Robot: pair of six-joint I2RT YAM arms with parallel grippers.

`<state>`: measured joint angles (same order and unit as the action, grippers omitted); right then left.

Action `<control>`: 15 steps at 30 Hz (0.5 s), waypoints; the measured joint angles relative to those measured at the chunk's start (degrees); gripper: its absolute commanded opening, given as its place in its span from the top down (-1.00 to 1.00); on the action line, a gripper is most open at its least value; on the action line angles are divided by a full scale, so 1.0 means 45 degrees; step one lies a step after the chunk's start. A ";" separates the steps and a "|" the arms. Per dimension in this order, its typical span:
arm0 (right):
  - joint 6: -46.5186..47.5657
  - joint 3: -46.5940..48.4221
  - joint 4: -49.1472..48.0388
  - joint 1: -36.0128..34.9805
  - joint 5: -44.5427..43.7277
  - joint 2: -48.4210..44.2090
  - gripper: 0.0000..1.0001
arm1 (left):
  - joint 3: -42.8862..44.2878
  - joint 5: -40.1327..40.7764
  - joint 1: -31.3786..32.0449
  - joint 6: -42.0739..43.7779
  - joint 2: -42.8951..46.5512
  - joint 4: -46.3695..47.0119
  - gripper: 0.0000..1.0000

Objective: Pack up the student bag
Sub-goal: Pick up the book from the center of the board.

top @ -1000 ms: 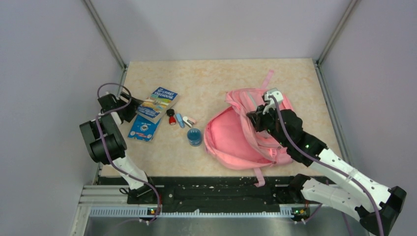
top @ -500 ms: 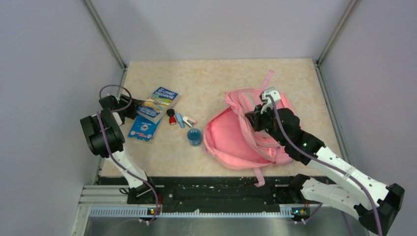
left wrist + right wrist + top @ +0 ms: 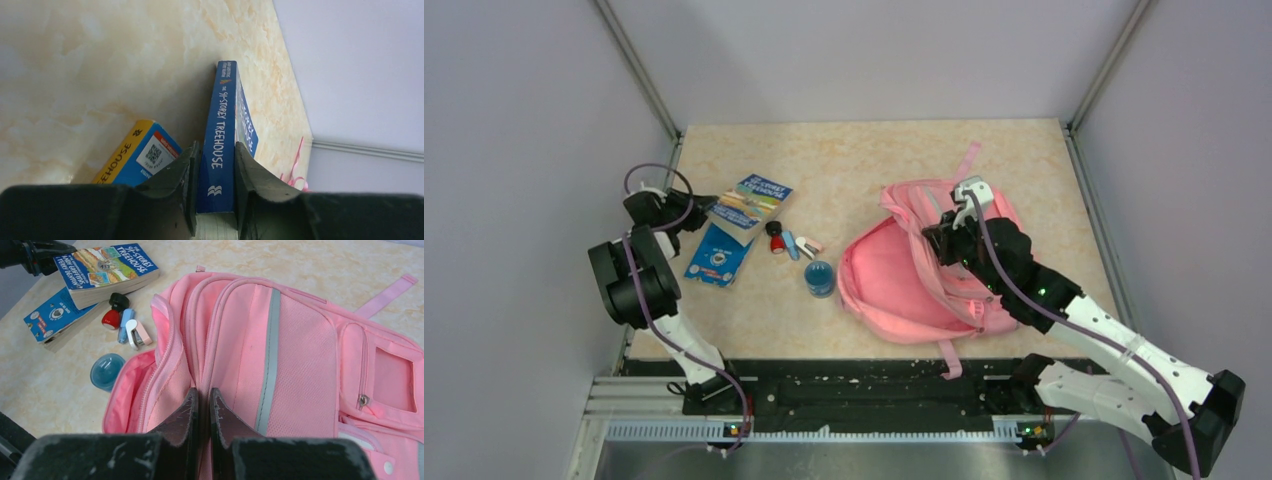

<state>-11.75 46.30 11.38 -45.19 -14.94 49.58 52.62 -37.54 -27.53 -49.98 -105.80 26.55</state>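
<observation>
The student bag (image 3: 894,285) is a large pink backpack lying open at centre right, its pink lining showing. My right gripper (image 3: 204,392) is shut on a fold of pink fabric at the bag's (image 3: 295,340) opening edge. At the far left, my left gripper (image 3: 216,146) is closed round the spine end of a blue "Treehouse" book (image 3: 221,110), both fingers pressing its covers. In the top view that book (image 3: 749,203) lies tilted on a second blue book (image 3: 719,256).
Between the books and the bag lie a red-and-black piece (image 3: 773,238), a light blue piece (image 3: 791,243), a pink-and-white stapler (image 3: 808,245) and a round blue lid or cup (image 3: 820,277). A side wall stands close to the left arm. A pink strap (image 3: 967,160) trails toward the back.
The left gripper's jaws have closed onto the upper book, which has shifted a little toward the back. The right gripper keeps its hold on the bag, barely moved.
</observation>
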 measured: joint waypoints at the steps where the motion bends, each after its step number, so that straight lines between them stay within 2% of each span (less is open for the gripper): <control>1: 0.0000 0.0000 0.0000 0.0000 -0.0005 0.0000 1.00 | -0.0151 0.0058 0.0005 -0.0063 0.0126 0.0015 1.00; 9: 0.0000 0.0000 0.0000 -0.0005 -0.0097 0.0000 1.00 | -0.1020 0.0627 -0.0039 -0.0257 0.1627 -0.0102 1.00; 15: 0.0000 0.0000 0.0000 0.0000 -0.0165 -0.0005 1.00 | -0.1477 0.0889 -0.0063 -0.0355 0.3453 -0.0335 1.00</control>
<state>-11.75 46.30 11.38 -45.19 -15.68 49.56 45.98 -33.54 -27.81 -51.57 -90.26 25.04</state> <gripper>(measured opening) 0.045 0.316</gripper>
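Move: The 91-Storey Treehouse book is already pinched at one spine end by the left hand, its middle about 8 cm to the right and slightly lower. The bag's opening lies some 40 cm right and 21 cm back from this hand; the blue book is 4 cm right and 10 cm back, the red-and-black bottle 15 cm right and 7 cm back. From the right hand, the held book is roughly 39 cm left, 20 cm ahead. The Treehouse book is raised away from the blue book and the table, the left hand keeping its pinch on the spine. That hand first eases back a centimetre or two nearly level, then climbs ever faster, ending about 6 cm higher and 3 cm farther back, fingers tipping up slightly. ##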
